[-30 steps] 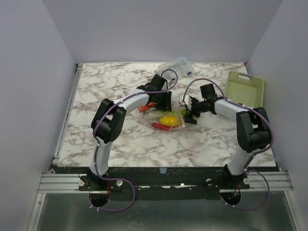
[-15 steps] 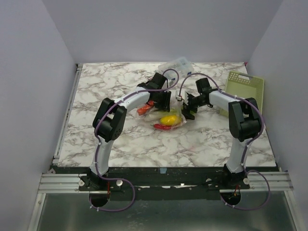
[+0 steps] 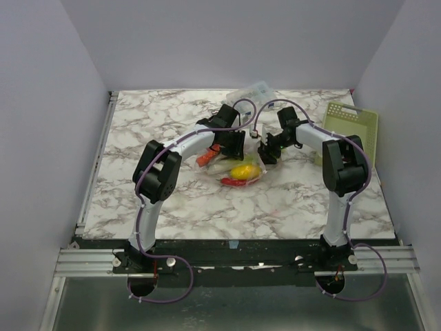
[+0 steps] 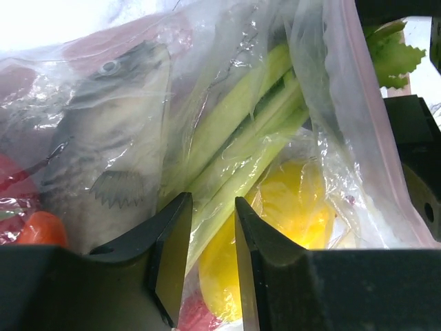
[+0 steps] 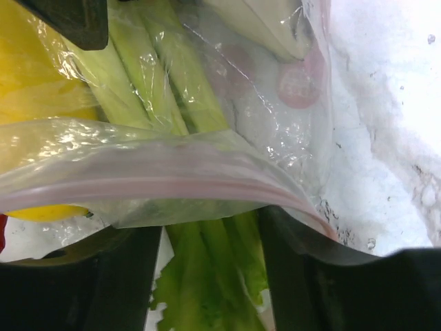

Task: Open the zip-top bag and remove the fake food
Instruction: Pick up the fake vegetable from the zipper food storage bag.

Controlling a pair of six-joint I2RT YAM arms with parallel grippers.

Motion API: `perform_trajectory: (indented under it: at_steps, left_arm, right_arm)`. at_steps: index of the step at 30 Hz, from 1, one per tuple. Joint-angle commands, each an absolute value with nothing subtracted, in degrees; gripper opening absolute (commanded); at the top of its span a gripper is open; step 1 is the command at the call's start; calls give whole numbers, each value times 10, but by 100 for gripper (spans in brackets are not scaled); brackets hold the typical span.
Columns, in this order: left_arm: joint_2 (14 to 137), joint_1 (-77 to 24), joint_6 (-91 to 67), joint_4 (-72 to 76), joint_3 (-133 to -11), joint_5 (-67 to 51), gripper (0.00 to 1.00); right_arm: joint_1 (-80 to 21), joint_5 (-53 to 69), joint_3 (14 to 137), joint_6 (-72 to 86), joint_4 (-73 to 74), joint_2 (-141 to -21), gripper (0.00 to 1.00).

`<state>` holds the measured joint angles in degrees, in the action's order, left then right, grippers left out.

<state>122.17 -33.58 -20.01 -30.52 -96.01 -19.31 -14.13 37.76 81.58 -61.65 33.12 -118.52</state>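
The clear zip-top bag [image 3: 252, 163] lies mid-table, with a yellow lemon [image 3: 242, 170], a red piece [image 3: 233, 182] and an orange carrot [image 3: 204, 158] inside. My left gripper [image 3: 233, 143] is over its middle, toward the back. In the left wrist view my left gripper [image 4: 212, 231] is partly open above bag film over the celery stalk [image 4: 241, 117] and lemon [image 4: 296, 207], beside a grey fish [image 4: 110, 145]. My right gripper [image 3: 264, 152] is at the bag's mouth. Its fingers close on the stalk's leafy end [image 5: 213, 289], which pokes out under the pink zipper strip [image 5: 172, 185].
A green basket [image 3: 351, 127] stands at the right edge of the table. A small clear plastic box [image 3: 253, 92] sits at the back, just behind the two grippers. The two wrists are close together over the bag.
My right gripper has moved down and slightly away to the bag's mouth, and its jaws have narrowed around the stalk. The bag has barely moved. The left arm has barely moved.
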Motion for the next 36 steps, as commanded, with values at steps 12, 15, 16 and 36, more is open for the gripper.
perform_trajectory:
  at_steps: [12,15,16,36]
  left_arm:
    - [1005,-327,-259,-171,-825,-178,70]
    - [938,-326,-275,-110,-745,-177,79]
    - [912,-328,-281,-83,-716,-177,84]
    - [723,-606,-471,45,-464,242,99]
  right_arm:
    - [-138,291,662,-551,289,-1080,8]
    - [-138,303,673,-511,316,-1057,6]
    - [-138,310,683,-497,335,-1053,6]
    - [-174,352,673,-251,386,-949,4]
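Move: The fake celery's leafy end pokes out of the bag mouth, already between the open right fingers, about 1 cm below their middle; its stalks run left into the bag. From the right hand, the yellow pepper lies roughly 7 cm left and 5 cm back, the red chili some 11 cm left and 8 cm back. From the left hand, that leafy end lies about 9 cm right, roughly level forward, 5 cm lower. Right fingers pinch the celery's leafy end, pulling back about 9 cm and up; left opens, rises, backs away. ##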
